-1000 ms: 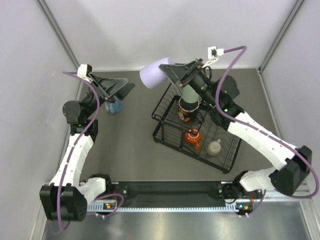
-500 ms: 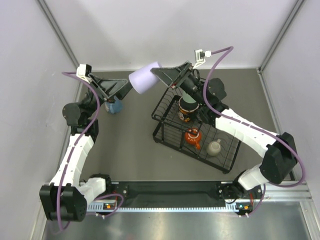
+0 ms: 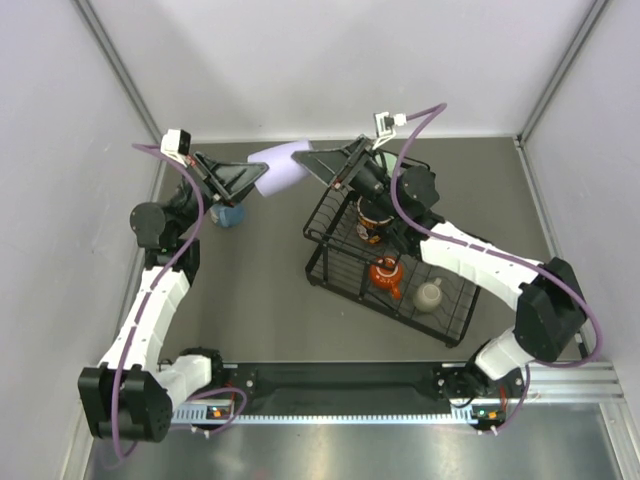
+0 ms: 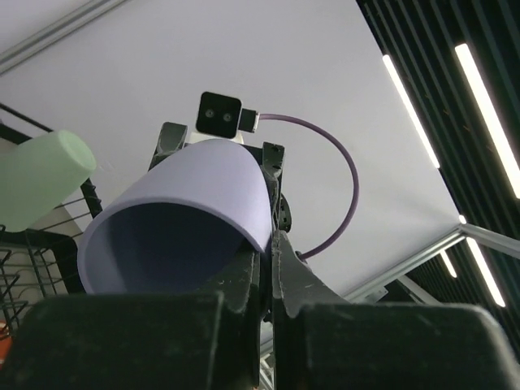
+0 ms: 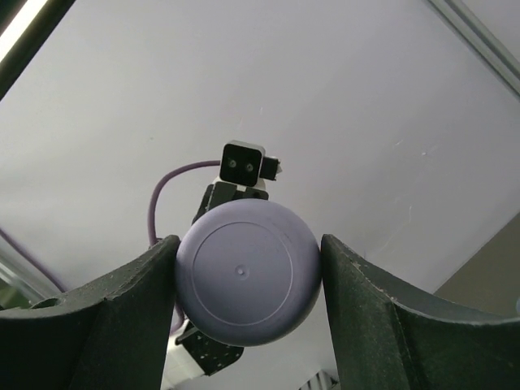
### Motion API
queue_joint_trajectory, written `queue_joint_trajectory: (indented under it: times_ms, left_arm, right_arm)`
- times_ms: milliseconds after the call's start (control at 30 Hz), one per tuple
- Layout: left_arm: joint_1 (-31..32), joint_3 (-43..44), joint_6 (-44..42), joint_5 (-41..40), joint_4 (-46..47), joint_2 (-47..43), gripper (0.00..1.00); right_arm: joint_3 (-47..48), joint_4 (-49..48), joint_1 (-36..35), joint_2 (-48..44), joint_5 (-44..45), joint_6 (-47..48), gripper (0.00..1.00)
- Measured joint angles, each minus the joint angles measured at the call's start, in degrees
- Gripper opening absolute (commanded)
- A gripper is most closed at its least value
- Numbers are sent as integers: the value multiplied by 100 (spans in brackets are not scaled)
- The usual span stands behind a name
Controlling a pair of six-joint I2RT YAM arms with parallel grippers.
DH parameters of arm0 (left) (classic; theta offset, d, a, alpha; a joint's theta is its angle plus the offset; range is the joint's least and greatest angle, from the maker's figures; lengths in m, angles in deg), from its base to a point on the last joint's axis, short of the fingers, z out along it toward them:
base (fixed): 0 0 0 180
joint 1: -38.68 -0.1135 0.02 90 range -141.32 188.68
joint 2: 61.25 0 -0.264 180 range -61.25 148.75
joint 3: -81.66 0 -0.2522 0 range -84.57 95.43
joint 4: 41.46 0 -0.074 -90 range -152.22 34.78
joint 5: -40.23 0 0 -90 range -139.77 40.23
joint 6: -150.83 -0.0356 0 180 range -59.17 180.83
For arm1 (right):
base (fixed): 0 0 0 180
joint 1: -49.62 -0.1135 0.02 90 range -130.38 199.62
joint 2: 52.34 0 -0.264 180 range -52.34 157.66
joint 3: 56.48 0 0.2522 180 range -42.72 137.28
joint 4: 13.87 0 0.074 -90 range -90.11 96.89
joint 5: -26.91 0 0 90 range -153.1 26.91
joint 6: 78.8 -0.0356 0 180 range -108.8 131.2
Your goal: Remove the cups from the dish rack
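The lavender tumbler (image 3: 278, 166) hangs on its side in mid-air between both arms, left of the dish rack (image 3: 316, 262). My left gripper (image 3: 258, 177) is shut on its rim wall, one finger inside the mouth (image 4: 244, 280). My right gripper (image 3: 302, 158) is shut around its base (image 5: 248, 272). The blue mug (image 3: 230, 213) stands on the table under the left gripper. In the rack sit the red patterned mug (image 3: 372, 218), the orange cup (image 3: 386, 273) and the beige mug (image 3: 430, 295). The mint-green tumbler (image 4: 41, 179) shows in the left wrist view; my right arm partly hides it from above.
Pale enclosure walls close in the table on three sides. The arms' mounting rail (image 3: 340, 385) runs along the near edge. The right arm's purple cable (image 3: 400, 180) loops above the rack's far corner.
My right gripper carried the lavender tumbler leftward and lower, away from the rack. The left gripper, open before, has shut on the tumbler's rim.
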Motion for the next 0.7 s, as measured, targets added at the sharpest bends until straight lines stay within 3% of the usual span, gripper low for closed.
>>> queue_joint_trajectory:
  times_ms: [33, 67, 167, 233, 367, 500, 700]
  left_arm:
    - [7, 0, -11, 7, -74, -2, 0]
    - [7, 0, -39, 13, -168, -11, 0]
    - [13, 11, -411, 52, -697, -94, 0]
    - [35, 92, -968, 79, -1311, -170, 0]
    - [103, 979, -2629, -81, -3615, -243, 0]
    - [46, 2157, -4579, -1268, -5989, -243, 0]
    - [39, 2933, -6067, -3084, -8008, 111, 0]
  right_arm:
    - [-26, -11, 4, 0, 9, 2, 43]
    - [-74, -22, 4, -11, 37, 17, 61]
    - [-203, 216, 7, -122, 153, 164, 87]
    - [-299, 627, -4, -291, 203, 404, 97]
    - [-343, 1744, -4, -815, 409, 1137, 100]
    - [-356, 2673, -17, -1759, 610, 1910, 100]
    - [-374, 3558, -17, -3383, 1305, 2999, 100]
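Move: The left gripper already pinches the rim of the lavender cup, its middle about 5 cm to the right and level. The blue cup on the table lies roughly 15 cm ahead, 17 cm left and 41 cm below. The right gripper still holds the lavender cup's base end, cup middle some 4 cm left and 1 cm back; from it the green cup on the rack is about 15 cm right, 8 cm ahead and 22 cm lower, the floral mug 12 cm right, level fore-and-aft and 27 cm lower. Keep the left pinch on the lavender cup's rim while both hands sink about 3 cm and the right fingers open off its base. Then draw the right gripper away, some 13 cm to the right, back and up, and bring the left gripper with the cup left, forward and down towards the blue cup, turning its wrist about 60 degrees so the fingers swing from right-and-up to forward and slightly down. ##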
